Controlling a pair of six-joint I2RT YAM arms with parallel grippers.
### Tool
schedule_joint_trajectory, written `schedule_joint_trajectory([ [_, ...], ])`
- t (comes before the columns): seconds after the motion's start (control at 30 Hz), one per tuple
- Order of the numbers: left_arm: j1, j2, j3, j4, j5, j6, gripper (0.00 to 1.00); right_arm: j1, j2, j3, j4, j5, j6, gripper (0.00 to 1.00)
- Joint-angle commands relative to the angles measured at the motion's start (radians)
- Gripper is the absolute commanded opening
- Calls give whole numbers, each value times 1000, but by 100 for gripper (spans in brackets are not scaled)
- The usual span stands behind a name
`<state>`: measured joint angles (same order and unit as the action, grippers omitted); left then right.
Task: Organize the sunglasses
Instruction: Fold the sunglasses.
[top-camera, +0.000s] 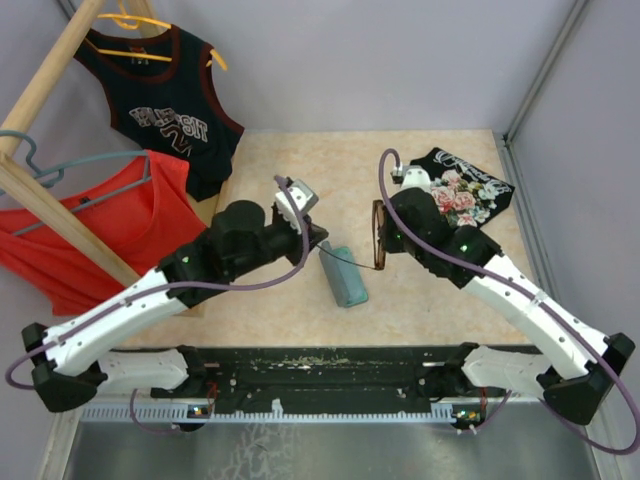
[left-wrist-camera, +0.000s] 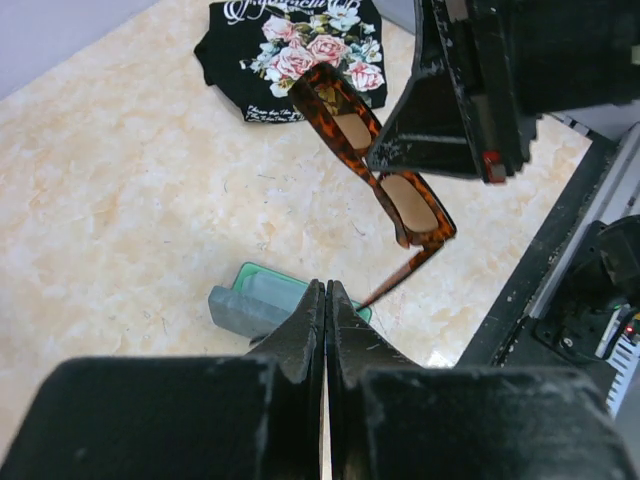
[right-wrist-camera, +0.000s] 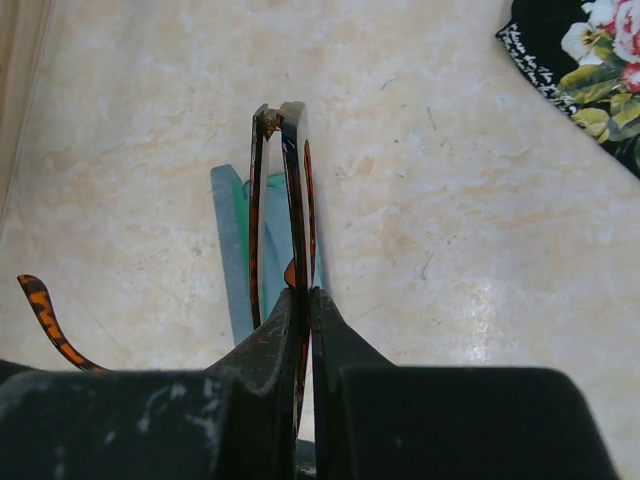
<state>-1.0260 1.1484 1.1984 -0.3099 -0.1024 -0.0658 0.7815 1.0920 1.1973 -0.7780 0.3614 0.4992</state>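
The sunglasses (top-camera: 379, 236), brown tortoise frame with dark lenses, hang above the table with my right gripper (top-camera: 387, 238) shut on the frame. In the right wrist view the frame (right-wrist-camera: 294, 190) stands edge-on between the fingers (right-wrist-camera: 305, 292), and one temple arm (right-wrist-camera: 45, 318) swings out to the left. The left wrist view shows the sunglasses (left-wrist-camera: 382, 172) held by the right gripper (left-wrist-camera: 440, 120), a temple pointing down toward my left gripper (left-wrist-camera: 327, 286). The left gripper (top-camera: 322, 240) is shut with nothing visible between its fingers, high above the grey-blue case (top-camera: 346, 278), which shows green inside (left-wrist-camera: 245, 300).
A folded black floral shirt (top-camera: 466, 190) lies at the back right of the table. A wooden rack (top-camera: 45, 200) with a black jersey (top-camera: 165, 110) and a red top (top-camera: 95, 225) stands at the left. A black rail (top-camera: 320, 365) runs along the near edge.
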Motion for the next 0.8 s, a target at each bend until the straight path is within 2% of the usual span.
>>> schedule_joint_trajectory([
  [0.0, -5, -69, -14, -102, 12, -16, 0, -40, -8, 49, 29, 22, -38, 0],
  [0.37, -18, -33, -127, -108, 113, -37, 0, -57, 121, 206, 22, -4, -76, 0],
  [0.77, -22, 61, -115, 21, 5, -66, 0, -57, 117, 175, 25, -83, -60, 0],
])
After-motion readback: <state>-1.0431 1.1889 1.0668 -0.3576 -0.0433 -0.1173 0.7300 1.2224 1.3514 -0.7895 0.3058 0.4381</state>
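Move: The right gripper already holds the sunglasses' frame, which lies about 10 cm to the right of the shut left gripper, 1 cm ahead and 3 cm lower. The open temple reaches back across towards the left gripper: its middle is some 5 cm to that hand's right, 2 cm back and 5 cm below, and 6 cm left, 3 cm back and 1 cm below the right hand. The open case lies on the table about 5 cm right of the left gripper, 2 cm ahead and 24 cm down. Lift the shut left gripper slightly out to the left, clear of the open temple, then sink it about 10 cm and back some 3 cm to the temple's rear side, tipping the fingers down roughly 10 degrees. Keep the right gripper's hold on the frame and carry it about 3 cm forward and 2 cm up, without really turning it. ##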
